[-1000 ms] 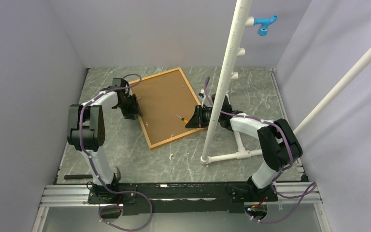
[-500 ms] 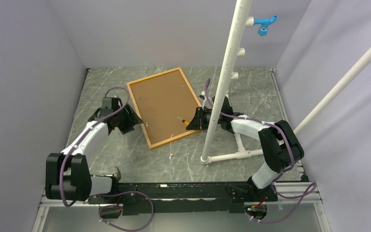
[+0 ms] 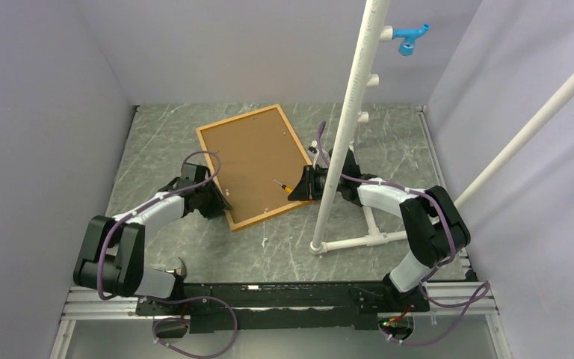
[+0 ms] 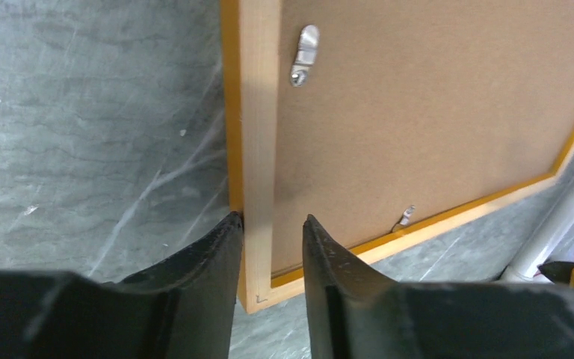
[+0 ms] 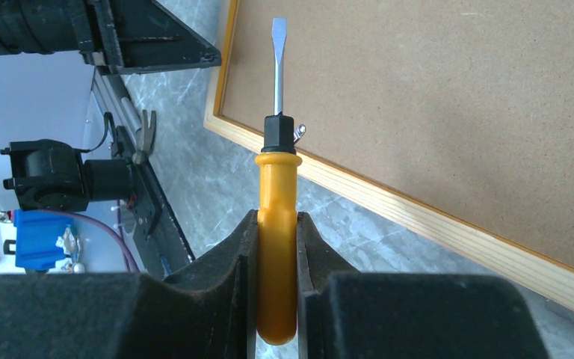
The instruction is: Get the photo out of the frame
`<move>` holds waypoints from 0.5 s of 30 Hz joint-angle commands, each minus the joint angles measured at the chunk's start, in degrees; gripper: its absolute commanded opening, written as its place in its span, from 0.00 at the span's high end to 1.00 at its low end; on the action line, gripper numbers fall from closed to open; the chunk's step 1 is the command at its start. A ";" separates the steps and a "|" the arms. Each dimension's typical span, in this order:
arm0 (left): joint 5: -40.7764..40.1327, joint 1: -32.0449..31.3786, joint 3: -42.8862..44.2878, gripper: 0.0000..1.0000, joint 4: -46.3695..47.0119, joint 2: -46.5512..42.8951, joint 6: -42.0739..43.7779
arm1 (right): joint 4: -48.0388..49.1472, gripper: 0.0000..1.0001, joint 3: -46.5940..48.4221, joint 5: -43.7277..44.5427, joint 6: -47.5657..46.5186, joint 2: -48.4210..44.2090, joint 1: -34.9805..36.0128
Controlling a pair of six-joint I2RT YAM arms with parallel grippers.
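The orange frame (image 3: 275,212) lies face down on the table, its brown backing board (image 3: 254,161) facing up. The photo is hidden under the board. My left gripper (image 3: 223,200) straddles the frame's left rail (image 4: 260,112) just short of the near corner and is closing on it (image 4: 271,221); the outer finger (image 4: 217,247) presses the orange edge. At the frame's right side my right gripper (image 3: 299,185) is shut on an orange-handled screwdriver (image 5: 276,194), whose blade points over the board. Metal clips (image 4: 305,54) hold the board in.
A white pipe stand (image 3: 344,134) rises just right of the frame, in front of the right arm, its base (image 3: 359,241) on the table. A blue fitting (image 3: 411,37) hangs high up. Walls close in on both sides. A dark tool (image 3: 119,274) lies near left.
My left arm left the far part of the frame's left rail, swung back towards me, and is now closing on the same rail near the near corner. The right arm and screwdriver have not moved.
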 commanded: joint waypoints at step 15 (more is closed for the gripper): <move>-1.92 -0.37 14.20 1.00 -12.82 12.33 19.80 | 3.11 1.00 0.02 -1.52 -1.23 0.90 -0.10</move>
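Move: The frame's left rail runs between the left hand's open fingers, its middle about 2 cm below and 1 cm to the left. From this hand the frame's near corner lies some 6 cm back and 2 cm right; a metal clip sits about 7 cm ahead and 1 cm right, a second one level with it fore and aft, some 14 cm right, all about 2 cm lower. From the right hand, that stretch of rail is roughly 25 cm left, 4 cm back and 8 cm below. The frame's left rail, just ahead of the near corner, is straddled and pinched by the left hand: it sinks about 1.5 cm, closing its fingers on the rail, one pad on the outer side and one on the board side. The wrist tilts and turns a little clockwise, under 10 degrees, and once shut the hand eases forward by less than a centimetre. ##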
